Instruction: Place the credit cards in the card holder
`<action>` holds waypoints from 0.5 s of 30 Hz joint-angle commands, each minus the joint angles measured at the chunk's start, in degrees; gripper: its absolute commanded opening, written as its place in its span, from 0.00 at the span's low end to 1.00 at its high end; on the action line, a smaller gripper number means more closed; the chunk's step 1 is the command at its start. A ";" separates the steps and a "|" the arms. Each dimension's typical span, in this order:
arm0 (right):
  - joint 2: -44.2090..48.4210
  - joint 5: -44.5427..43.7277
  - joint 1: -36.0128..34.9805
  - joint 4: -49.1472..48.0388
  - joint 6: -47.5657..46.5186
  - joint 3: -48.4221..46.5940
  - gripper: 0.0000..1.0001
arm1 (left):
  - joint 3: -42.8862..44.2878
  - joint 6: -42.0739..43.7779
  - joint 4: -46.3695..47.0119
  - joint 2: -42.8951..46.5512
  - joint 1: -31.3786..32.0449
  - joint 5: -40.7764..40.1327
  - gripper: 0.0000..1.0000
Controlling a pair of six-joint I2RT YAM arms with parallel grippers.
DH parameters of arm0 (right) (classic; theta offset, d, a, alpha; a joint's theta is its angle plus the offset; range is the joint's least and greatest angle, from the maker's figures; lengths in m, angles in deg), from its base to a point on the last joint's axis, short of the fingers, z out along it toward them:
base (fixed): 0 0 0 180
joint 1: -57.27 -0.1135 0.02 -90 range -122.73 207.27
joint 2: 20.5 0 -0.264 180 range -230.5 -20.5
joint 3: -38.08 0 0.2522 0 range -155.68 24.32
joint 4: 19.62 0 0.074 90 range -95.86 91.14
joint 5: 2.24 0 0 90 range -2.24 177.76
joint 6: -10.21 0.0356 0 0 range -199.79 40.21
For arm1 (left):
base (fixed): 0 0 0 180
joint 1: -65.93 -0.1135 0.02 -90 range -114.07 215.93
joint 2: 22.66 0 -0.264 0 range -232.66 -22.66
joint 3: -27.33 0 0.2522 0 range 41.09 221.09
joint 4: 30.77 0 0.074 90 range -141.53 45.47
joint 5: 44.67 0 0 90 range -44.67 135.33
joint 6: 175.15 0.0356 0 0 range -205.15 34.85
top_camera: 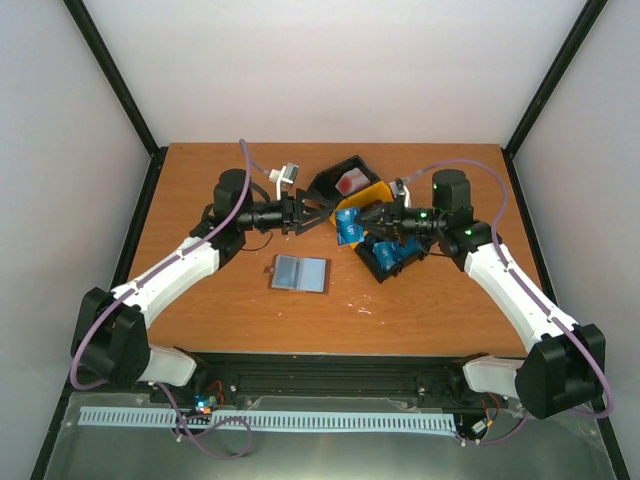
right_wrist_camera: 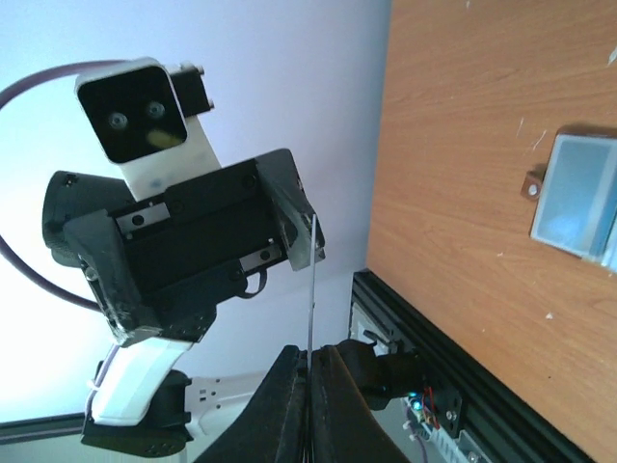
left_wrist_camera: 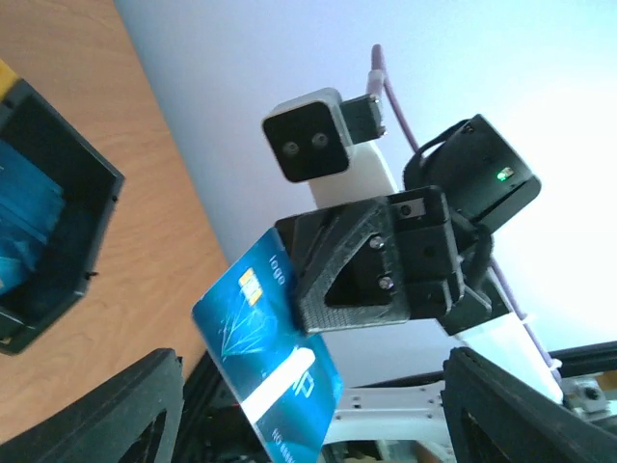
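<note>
A blue credit card (top_camera: 348, 228) hangs above the table between the two arms, with my right gripper (top_camera: 362, 218) shut on it. In the right wrist view the card (right_wrist_camera: 312, 280) shows edge-on, pinched between the shut fingertips (right_wrist_camera: 289, 386). My left gripper (top_camera: 322, 213) faces it, open. In the left wrist view the card (left_wrist_camera: 265, 347) stands between the spread fingers (left_wrist_camera: 106, 415), nearer the left one and touching neither. The card holder (top_camera: 300, 272) lies open and flat on the table below, pale grey-blue inside, also seen from the right wrist (right_wrist_camera: 576, 198).
A black-and-yellow tray (top_camera: 335, 175) lies angled on the table beneath my right gripper, with more blue cards (top_camera: 390, 255) in its near compartment and a reddish item in the far one. Its black wall (left_wrist_camera: 67, 193) shows in the left wrist view. The black rail (right_wrist_camera: 424, 347) runs along the near edge.
</note>
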 commanded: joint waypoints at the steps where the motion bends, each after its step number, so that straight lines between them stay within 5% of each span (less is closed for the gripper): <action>1: 0.36 2.74 -1.44 -5.22 3.69 1.08 0.03 | -0.43 -9.99 6.08 -0.74 0.99 3.36 0.70; 9: -1.06 2.26 -3.09 -9.17 3.56 3.26 0.03 | -2.76 -9.04 2.24 -1.81 2.22 -0.41 0.47; 15: -1.98 2.13 -3.60 -9.07 1.06 4.49 0.03 | -2.97 -8.76 3.90 -2.27 2.14 -0.67 0.11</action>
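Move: The left hand's open fingers point right at the blue credit card, whose middle is about 5 cm to the right, 3 cm back and 2 cm lower. The right hand still grips the card's other side, with the left gripper some 7 cm to its left, 2 cm ahead and 1 cm higher. The open card holder lies 8 cm left of the left hand, 2 cm ahead and 30 cm below; the black tray is 8 cm right of the right hand, 7 cm ahead and 28 cm below. The left hand sinks about 3 cm and edges 1 cm right and slightly back towards the card, rolling some 10 degrees about its own pointing direction so that its forward side dips, while its fingers close from about three-quarters open to roughly a fifth, one above and one below the card's left part. The right hand keeps its shut grip and brings the card about 2 cm left to meet them, also drifting 1 cm back and, late on, sinking about 1 cm. ##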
